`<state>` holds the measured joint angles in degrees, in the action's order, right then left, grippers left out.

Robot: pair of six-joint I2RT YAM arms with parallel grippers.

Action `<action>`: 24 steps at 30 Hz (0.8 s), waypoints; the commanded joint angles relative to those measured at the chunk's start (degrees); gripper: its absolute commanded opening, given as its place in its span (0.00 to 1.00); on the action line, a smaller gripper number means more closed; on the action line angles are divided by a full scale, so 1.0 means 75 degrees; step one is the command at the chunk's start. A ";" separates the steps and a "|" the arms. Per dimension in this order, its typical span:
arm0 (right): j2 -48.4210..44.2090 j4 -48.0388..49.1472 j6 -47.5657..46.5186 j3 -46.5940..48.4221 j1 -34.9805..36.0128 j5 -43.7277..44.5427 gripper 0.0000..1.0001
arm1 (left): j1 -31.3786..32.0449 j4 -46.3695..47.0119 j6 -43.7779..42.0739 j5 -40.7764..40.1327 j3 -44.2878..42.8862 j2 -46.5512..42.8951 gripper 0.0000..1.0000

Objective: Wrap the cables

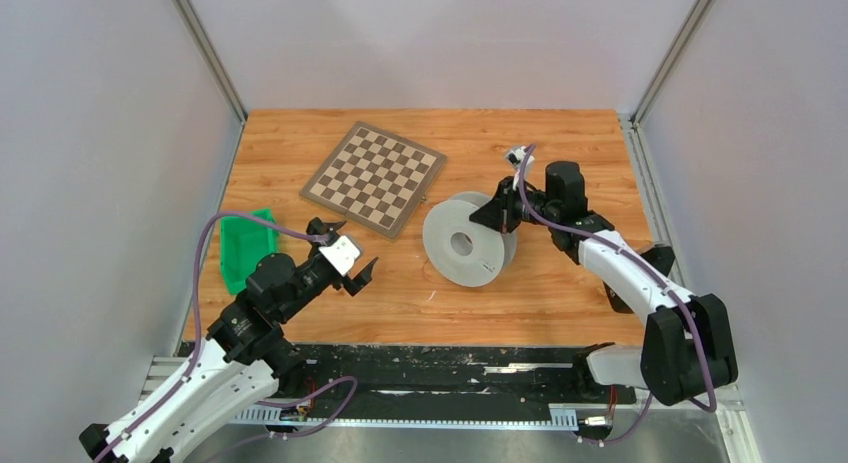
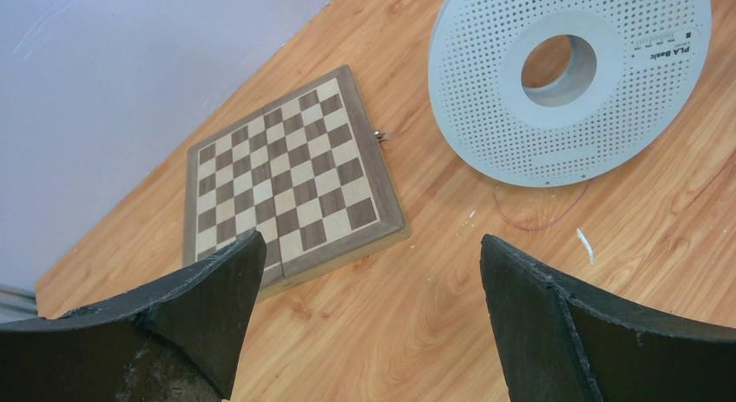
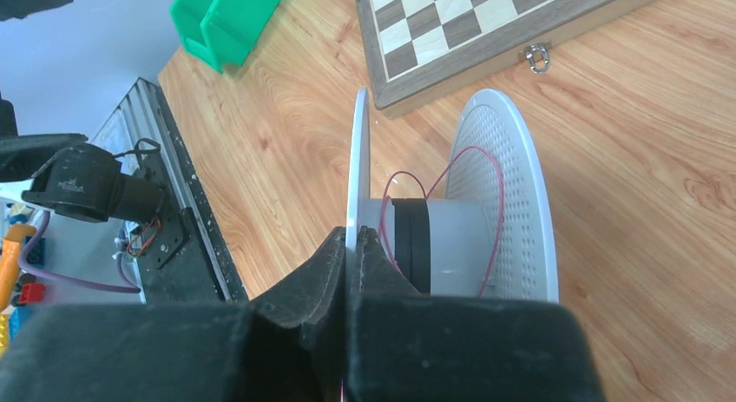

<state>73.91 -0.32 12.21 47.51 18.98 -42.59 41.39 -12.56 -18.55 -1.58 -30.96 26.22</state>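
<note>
A grey perforated spool (image 1: 468,241) is held tilted in the air above the middle of the table. My right gripper (image 1: 497,215) is shut on the thin rim of its near flange (image 3: 358,168). A thin red cable (image 3: 486,185) loops loosely round the hub between the two flanges, beside a black band (image 3: 408,241). In the left wrist view a strand of red cable (image 2: 538,220) lies on the wood just under the spool (image 2: 568,81). My left gripper (image 1: 350,251) hangs open above bare wood to the spool's left, its fingers (image 2: 226,289) wide apart with nothing between them.
A folded chessboard (image 1: 374,178) lies behind and to the left of the spool. A green bin (image 1: 246,245) sits at the table's left edge, close to the left arm. A small white scrap (image 2: 585,244) lies on the wood near the spool.
</note>
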 commanded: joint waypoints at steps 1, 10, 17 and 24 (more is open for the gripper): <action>0.0242 0.0111 0.0323 0.0199 -0.0348 -0.0443 0.00 | -0.0004 0.0319 0.0143 0.0014 0.0008 0.0019 1.00; 0.0422 -0.0238 0.0306 -0.0368 -0.1019 -0.0798 0.00 | -0.0002 -0.0862 0.2760 -0.0878 -0.1749 0.1663 1.00; 0.0439 -0.0424 0.0176 -0.0998 -0.1497 -0.0915 0.00 | 0.0001 -0.1073 0.5782 -0.0589 -0.1910 0.3336 0.89; 0.0002 -0.0448 0.0617 -0.1783 -0.1552 -0.0693 0.00 | 0.0004 -0.0004 0.7323 -0.0716 -0.1247 0.4949 0.52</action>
<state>75.68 2.11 19.49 39.11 7.05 -52.05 41.39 -17.85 25.93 -6.50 -42.70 59.31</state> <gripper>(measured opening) 0.012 0.601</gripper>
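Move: The spool with its cable, one flange already pinched in the right fingers, has its middle about 6 cm below that hand, some 3 cm back and 1 cm to its left. From the empty, wide-open left hand it lies roughly 23 cm to the right, 5 cm ahead and 10 cm lower. The chessboard lies about 25 cm straight ahead of the left hand, and the green tray 30 cm to its left and 5 cm ahead, both some 19 cm below. The spool goes with the right hand, which keeps its shut pinch on the flange, moving about 5 cm right while sinking ever faster, some 4 cm in all, with a slight tip of the wrist. The left hand, after a brief wait, swings right and forward towards the spool and then drops, about 8 cm lower in all, pitching its fingers some 45 degrees downward and partly closing them on nothing. ##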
